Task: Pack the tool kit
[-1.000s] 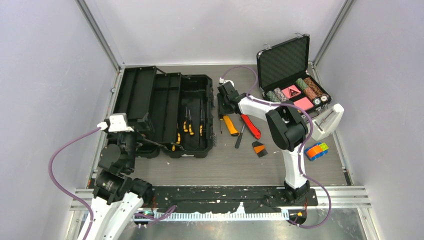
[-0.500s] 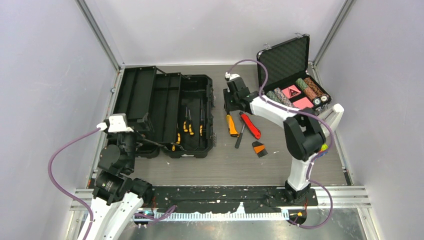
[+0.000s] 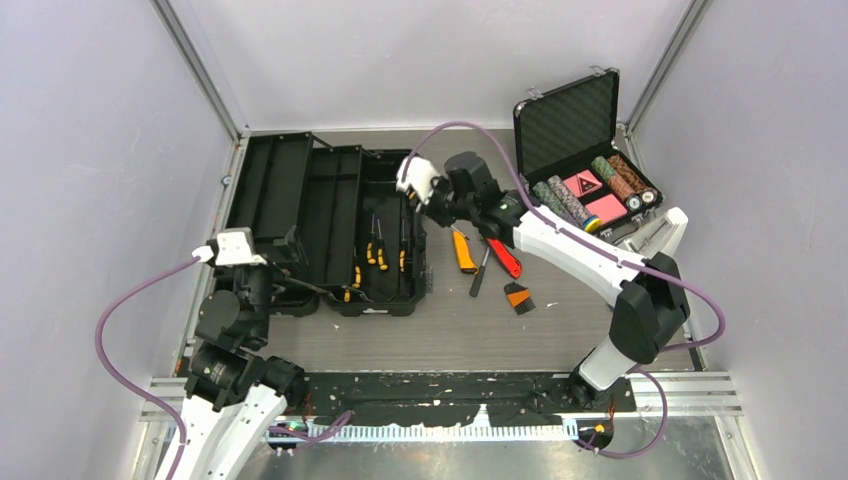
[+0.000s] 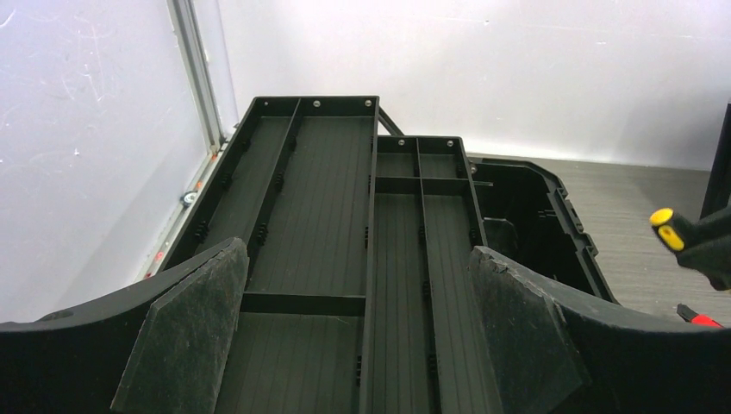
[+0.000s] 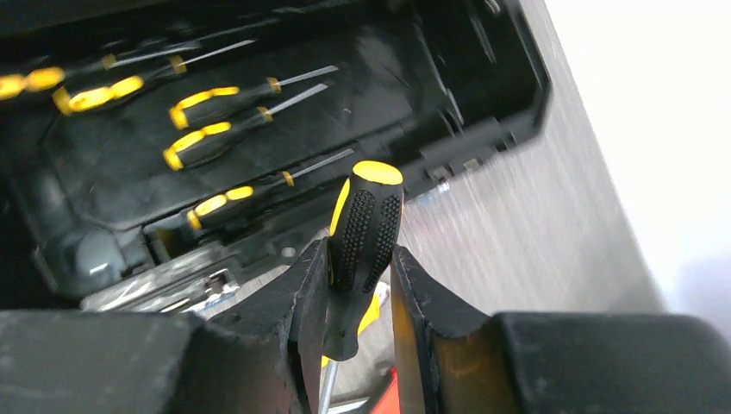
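The black toolbox lies open at the left, both trays folded out. Several yellow-and-black screwdrivers lie in its main bin. My right gripper is shut on the handle of a yellow-and-black screwdriver, its shaft pointing back under the wrist. In the top view this gripper hangs just off the toolbox's right rim. My left gripper stands open and empty over the near end of the trays, and its view catches the held screwdriver's yellow handle end at the far right.
A yellow knife, a red tool, a thin screwdriver and an orange-black brush lie on the table right of the toolbox. An open case of poker chips stands at the back right.
My right arm has risen from the loose tools beside the toolbox, carrying the screwdriver. The left arm has not moved.
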`<move>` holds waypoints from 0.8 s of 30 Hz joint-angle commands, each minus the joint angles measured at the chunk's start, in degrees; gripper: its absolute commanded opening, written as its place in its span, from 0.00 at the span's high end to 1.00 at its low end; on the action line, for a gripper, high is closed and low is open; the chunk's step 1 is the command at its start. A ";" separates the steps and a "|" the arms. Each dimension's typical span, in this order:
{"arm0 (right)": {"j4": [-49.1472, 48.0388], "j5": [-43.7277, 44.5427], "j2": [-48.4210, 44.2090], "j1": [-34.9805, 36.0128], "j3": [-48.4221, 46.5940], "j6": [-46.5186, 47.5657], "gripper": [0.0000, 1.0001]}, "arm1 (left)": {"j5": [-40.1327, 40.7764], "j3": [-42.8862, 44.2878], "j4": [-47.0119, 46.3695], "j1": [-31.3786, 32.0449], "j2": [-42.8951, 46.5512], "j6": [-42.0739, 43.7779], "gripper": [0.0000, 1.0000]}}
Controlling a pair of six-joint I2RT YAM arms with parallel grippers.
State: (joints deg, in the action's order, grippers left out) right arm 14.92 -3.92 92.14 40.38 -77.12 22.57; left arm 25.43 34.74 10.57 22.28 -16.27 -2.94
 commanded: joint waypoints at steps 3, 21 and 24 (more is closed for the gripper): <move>4.91 -16.45 -5.63 4.13 -0.03 40.48 0.95 | 0.27 -0.06 -2.19 0.22 1.11 0.04 0.01; 14.09 -8.98 4.72 17.80 -6.58 72.77 0.95 | -2.53 0.23 -2.05 0.22 0.22 0.31 0.01; 10.45 -5.86 5.15 18.86 -4.24 76.93 0.95 | -2.60 0.36 -1.85 0.22 -0.20 0.30 0.01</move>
State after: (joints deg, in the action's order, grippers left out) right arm 30.85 -15.07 98.02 58.39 -82.70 91.18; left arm 24.16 34.74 10.57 22.28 -15.64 -2.72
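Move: The right gripper holds a black-and-yellow screwdriver just right of the tool box's open main bay. The near half of that bay lies about 9 cm back and 10 cm to its left, some 16 cm below. Handles of the screwdrivers already inside lie 5 cm back, 12 cm left; the yellow knife lies 3 cm back, 4 cm right, the red knife 5 cm back, 12 cm right. From the left gripper, the bay's near half is 6 cm ahead, 23 cm right. Swing the right gripper about 16 cm back and left in nearly equal parts, towards the near half of the open bay, rising slightly at first and then sinking a few centimetres. Meanwhile twist the wrist roughly 80 degrees, counter-clockwise, so the fingers end up pointing left and down; keep their grip on the screwdriver handle. ##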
